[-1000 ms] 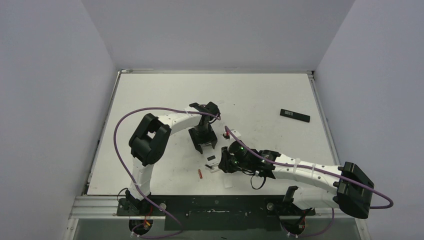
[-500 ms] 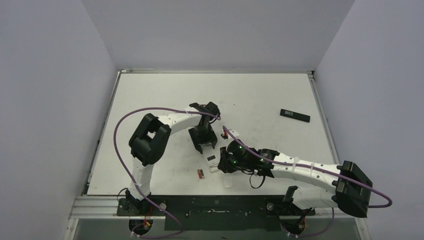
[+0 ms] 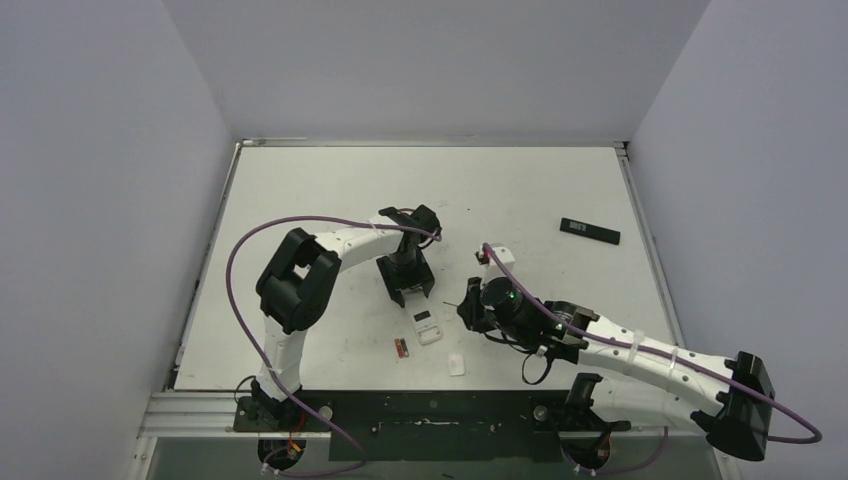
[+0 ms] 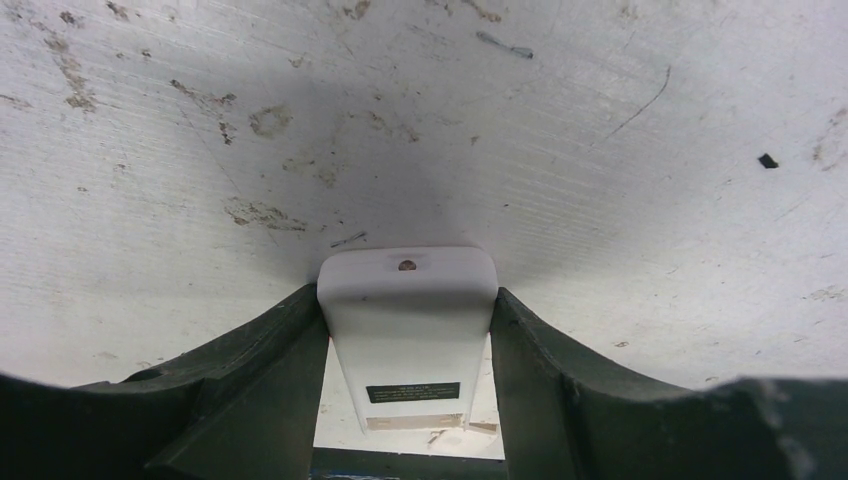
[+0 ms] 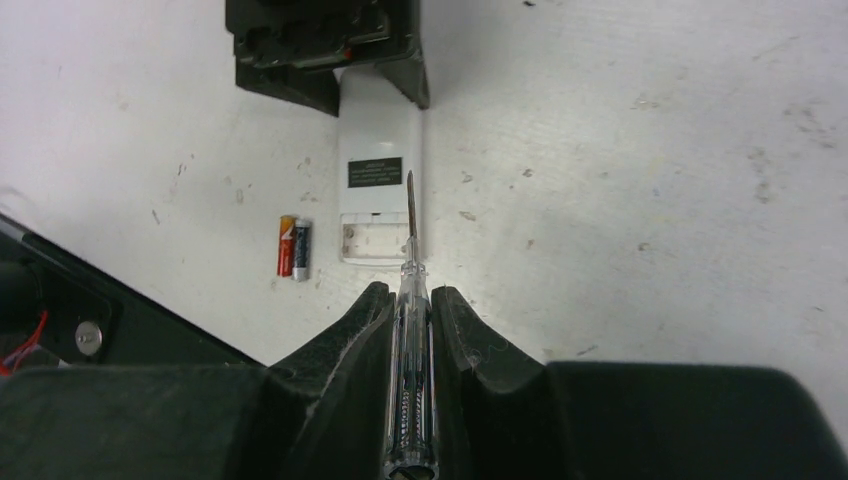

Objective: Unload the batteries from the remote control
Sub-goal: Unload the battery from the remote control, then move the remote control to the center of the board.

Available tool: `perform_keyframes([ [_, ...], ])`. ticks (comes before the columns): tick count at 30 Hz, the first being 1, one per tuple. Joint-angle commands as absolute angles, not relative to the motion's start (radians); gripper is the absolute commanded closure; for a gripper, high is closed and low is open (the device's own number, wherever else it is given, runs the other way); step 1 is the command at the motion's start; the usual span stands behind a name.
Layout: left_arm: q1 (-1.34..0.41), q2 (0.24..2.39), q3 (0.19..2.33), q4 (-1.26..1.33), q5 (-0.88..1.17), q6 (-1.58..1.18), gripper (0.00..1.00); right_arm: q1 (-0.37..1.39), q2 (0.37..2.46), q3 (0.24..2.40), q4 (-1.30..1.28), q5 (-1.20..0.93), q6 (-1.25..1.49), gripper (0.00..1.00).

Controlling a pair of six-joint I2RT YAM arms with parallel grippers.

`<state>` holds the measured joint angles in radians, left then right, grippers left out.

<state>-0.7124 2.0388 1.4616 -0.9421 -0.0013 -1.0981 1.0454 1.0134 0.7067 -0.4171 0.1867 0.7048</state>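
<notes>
A white remote control (image 3: 427,326) lies back side up, its far end clamped between my left gripper's (image 3: 407,288) fingers; in the left wrist view both jaws press the remote control's (image 4: 407,320) sides. Its battery bay (image 5: 380,240) stands open at the near end. Two batteries (image 5: 292,247), one red-orange and one dark, lie side by side on the table left of the bay, also visible from above as the batteries (image 3: 401,347). My right gripper (image 5: 408,295) is shut on a clear-handled screwdriver (image 5: 410,330), whose tip hovers just right of the remote. From above, the right gripper (image 3: 472,311) sits right of the remote.
A black remote (image 3: 590,230) lies at the back right of the table. A small white plastic piece (image 3: 456,364) rests near the front edge, right of the batteries. The black front rail (image 3: 430,412) runs along the table's near side.
My right arm has drawn back to the right with the screwdriver, uncovering the remote's near end. The left gripper and remote stay put. A second battery has appeared beside the first.
</notes>
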Motion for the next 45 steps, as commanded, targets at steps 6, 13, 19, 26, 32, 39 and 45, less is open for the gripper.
perform_keyframes([
  [6, -0.628, 1.950, 1.403, -0.954, -0.148, -1.093, 1.00, 1.021, 0.896, 0.728, -0.515, 0.409, 0.770, 0.95],
  [13, -0.560, 1.833, 1.348, -0.947, -0.147, -1.104, 1.00, 1.016, 0.937, 0.722, -0.490, 0.394, 0.775, 0.95],
  [19, -0.460, 1.790, 1.295, -0.930, -0.116, -1.081, 1.00, 1.010, 0.995, 0.730, -0.460, 0.347, 0.755, 0.95],
  [26, -0.404, 1.734, 1.193, -0.919, -0.106, -1.040, 1.00, 1.005, 1.033, 0.734, -0.459, 0.360, 0.755, 0.95],
  [32, -0.374, 1.708, 1.118, -0.922, -0.125, -0.964, 1.00, 0.998, 1.020, 0.722, -0.458, 0.407, 0.775, 0.95],
  [39, -0.350, 1.699, 1.103, -0.921, -0.153, -0.869, 0.79, 0.980, 0.981, 0.705, -0.476, 0.452, 0.788, 0.95],
  [45, -0.342, 1.710, 1.084, -0.907, -0.130, -0.852, 0.58, 0.925, 0.956, 0.713, -0.523, 0.498, 0.750, 0.94],
])
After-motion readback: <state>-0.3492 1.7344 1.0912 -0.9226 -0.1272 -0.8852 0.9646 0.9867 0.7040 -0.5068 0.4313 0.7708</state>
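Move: The left hand grips the far end of the remote control, whose middle lies about 5 cm back and 2 cm right of it. The clear table spot where it is taken is some 17 cm to this hand's left, 1 cm back; the two batteries lie about 12 cm back and 3 cm left, the battery cover 15 cm back and 10 cm right. From the screwdriver-holding right hand, the remote's middle is roughly 6 cm ahead, 9 cm left and 12 cm below. Leftward in an arc, the left hand carries the still-gripped remote control about 17 cm past the batteries, rising some 3 cm and swinging forward, then sinking and drawing back, with a net turn of about 10 degrees counter-clockwise. The right hand keeps hold of the screwdriver and backs off right and forward, turning clockwise. ##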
